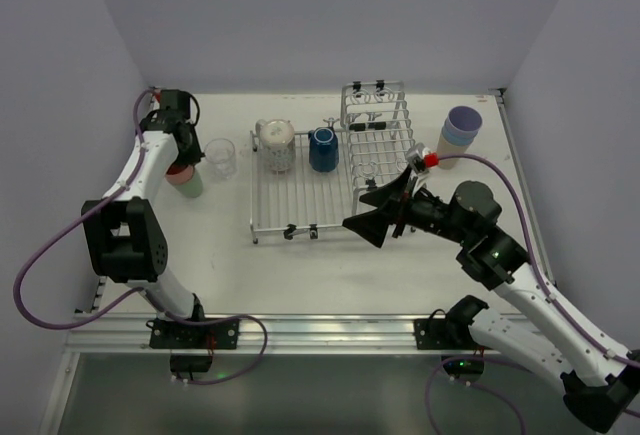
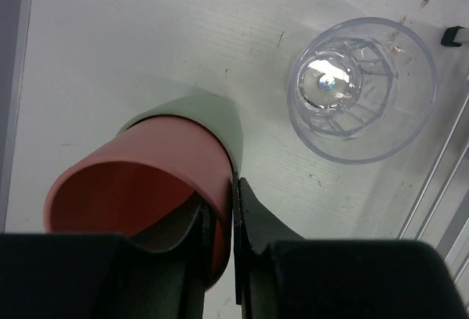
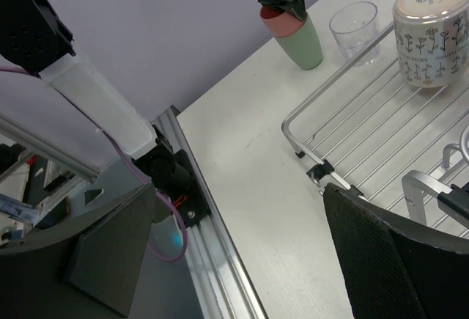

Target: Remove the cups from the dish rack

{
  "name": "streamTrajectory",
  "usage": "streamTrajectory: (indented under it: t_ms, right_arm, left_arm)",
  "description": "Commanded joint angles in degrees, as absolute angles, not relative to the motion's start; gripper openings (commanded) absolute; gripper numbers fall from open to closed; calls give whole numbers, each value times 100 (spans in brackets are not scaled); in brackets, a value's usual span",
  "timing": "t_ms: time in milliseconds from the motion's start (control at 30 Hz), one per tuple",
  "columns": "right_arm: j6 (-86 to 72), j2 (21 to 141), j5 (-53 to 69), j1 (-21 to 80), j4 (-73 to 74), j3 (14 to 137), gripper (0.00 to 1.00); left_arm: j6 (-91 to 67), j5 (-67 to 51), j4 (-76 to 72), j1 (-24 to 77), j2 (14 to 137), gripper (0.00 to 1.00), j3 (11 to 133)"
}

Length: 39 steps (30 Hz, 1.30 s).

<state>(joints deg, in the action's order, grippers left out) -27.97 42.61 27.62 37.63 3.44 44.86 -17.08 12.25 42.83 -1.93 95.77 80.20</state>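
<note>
My left gripper (image 1: pixel 181 162) is shut on the rim of a pink cup (image 2: pixel 146 187), one finger inside and one outside. The pink cup sits nested in a pale green cup (image 2: pixel 212 114) standing on the table left of the dish rack (image 1: pixel 300 217). A clear cup (image 2: pixel 359 88) stands beside them. A speckled cream cup (image 1: pixel 277 145), upside down, and a dark blue cup (image 1: pixel 322 149) are on the rack's flat half. My right gripper (image 1: pixel 357 211) is open and empty over the rack's near right corner.
A stack of lavender and light blue cups (image 1: pixel 461 127) stands at the back right. The aluminium rail (image 3: pixel 220 260) marks the table's near edge.
</note>
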Motion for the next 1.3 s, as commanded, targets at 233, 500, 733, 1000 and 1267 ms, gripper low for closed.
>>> streamTrajectory:
  t_ms: [233, 500, 733, 1000, 1267]
  right_arm:
    - [-2663, 4254, 2602, 3832, 316, 4561, 99]
    - [-2654, 4271, 2584, 3850, 308, 4570, 99]
    - [-2637, 4324, 2602, 3867, 325, 4588, 99]
    - [-2602, 4333, 2558, 3885, 352, 4605, 99]
    - [-2584, 4245, 2399, 3894, 290, 4553, 99]
  left_arm:
    - [-1573, 897, 3946, -281, 9492, 33, 7901]
    - [-1635, 800, 3981, -281, 9238, 43, 8007]
    - [-1635, 659, 4096, -281, 8904, 66, 8156]
    - [-1696, 106, 3991, -168, 8219, 78, 8543]
    - [-1784, 913, 4166, 1878, 8665, 86, 9597]
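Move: Just below the left hand, the green cup stands with its middle about 3 cm to the left, 2 cm back and 7 cm down; the pink cup already sits in its mouth, its right wall still between the fingers. The clear glass is roughly 4 cm ahead and 5 cm to the right, the white mug in the rack about 6 cm ahead and 18 cm to the right. From the right hand, the green cup lies some 41 cm left, 14 cm ahead and 25 cm lower. Opening its fingers from nearly shut to wide, the left hand lets go of the pink cup's right wall, at first staying almost in place. It then climbs straight up and, still rising (about 17 cm in all), swings some 13 cm right to high above the rack's left edge, the fingers tilting up and outward as the wrist turns clockwise. ##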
